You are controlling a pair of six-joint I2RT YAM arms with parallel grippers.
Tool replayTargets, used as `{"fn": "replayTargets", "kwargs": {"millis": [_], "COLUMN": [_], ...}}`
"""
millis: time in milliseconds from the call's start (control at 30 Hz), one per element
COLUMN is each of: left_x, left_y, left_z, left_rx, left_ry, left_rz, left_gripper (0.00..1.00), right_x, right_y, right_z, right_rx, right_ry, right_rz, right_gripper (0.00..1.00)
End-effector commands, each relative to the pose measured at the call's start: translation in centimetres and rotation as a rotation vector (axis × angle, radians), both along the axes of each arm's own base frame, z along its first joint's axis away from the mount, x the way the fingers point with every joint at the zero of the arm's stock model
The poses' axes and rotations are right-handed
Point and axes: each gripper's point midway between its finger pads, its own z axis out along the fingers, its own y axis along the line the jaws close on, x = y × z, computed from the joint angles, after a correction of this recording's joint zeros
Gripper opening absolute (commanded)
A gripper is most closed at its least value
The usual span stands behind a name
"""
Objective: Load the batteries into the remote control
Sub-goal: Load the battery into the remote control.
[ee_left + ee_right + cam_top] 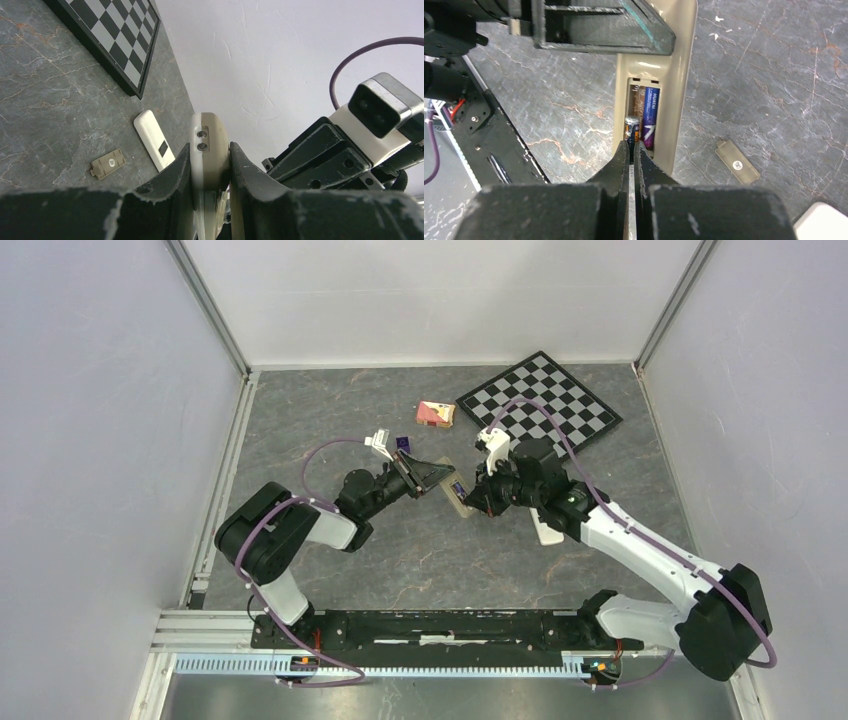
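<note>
My left gripper [210, 146] is shut on the olive-tan remote control [212, 125], gripping its front and back faces and holding it off the table. The remote control [679, 75] shows its open battery bay in the right wrist view. One of the batteries [651, 115] lies flat in the bay's right slot. A second one [632, 127] sits tilted in the left slot, its metal end raised. My right gripper [632, 146] is shut, its tips against that raised end. From above, the left gripper [420, 478] and the right gripper [478, 498] meet at the remote control [452, 490].
The tan battery cover [737, 161] lies loose on the table beside a white remote [154, 140]. A chessboard [540, 400] lies at the back right, with a small pink box [436, 415] to its left. A small dark-blue item [404, 443] rests by a white object [380, 443].
</note>
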Motion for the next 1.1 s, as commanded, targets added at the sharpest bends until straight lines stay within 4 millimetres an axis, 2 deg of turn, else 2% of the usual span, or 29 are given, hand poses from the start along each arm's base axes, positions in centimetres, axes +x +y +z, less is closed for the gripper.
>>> {"fn": "replayTargets", "kwargs": {"millis": [0, 433, 600, 700, 967, 1067], "left_x": [0.2, 0.2, 0.4, 0.5, 0.6, 0.6], "left_y": [0.0, 0.0, 0.1, 0.2, 0.6, 0.9], "left_z": [3.5, 3.8, 3.7, 3.9, 4.7, 5.3], "left_rx": [-0.089, -0.128, -0.13, -0.143, -0.179, -0.215], "left_ry": [-0.045, -0.02, -0.006, 0.005, 0.031, 0.063], "left_rz": [0.013, 0.008, 0.017, 0.026, 0.043, 0.049], "left_gripper": [0.02, 0.02, 0.02, 0.02, 0.02, 0.02], "right_x": [1.4, 1.6, 1.6, 1.4, 1.4, 1.3], "right_y": [0.1, 1.2, 1.6, 1.9, 1.7, 1.3], "right_z": [1.8, 1.3, 1.6, 2.4, 6.1, 7.5], "right_rx": [-0.007, 0.013, 0.052, 0.081, 0.205, 0.28], "right_ry": [-0.078, -0.053, -0.036, -0.036, -0.07, -0.089], "right_rz": [-0.017, 0.008, -0.004, 0.001, -0.046, -0.089], "right_gripper": [0.01, 0.08, 0.21, 0.37, 0.55, 0.66]}}
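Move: Just ahead of the right fingertips, which still pinch the battery, lies the open battery bay of the held remote: about 2 cm ahead, 2 cm left and 1 cm below, with the blue battery already in it. The battery cover lies some 9 cm right of the right hand, level with it, and the white remote about 23 cm right and 3 cm back, both about 14 cm below. From the left hand the bay is roughly 4 cm back, 3 cm right and slightly below. Pressing the battery down into the free slot by about half a centimetre, the right hand then eases a good centimetre forward and left over the bay, spreads its fingers to more than half open to let go, and lifts some 3 cm clear. The left hand keeps its grip on the remote's far end almost unmoved, tilting only about 5 degrees. ##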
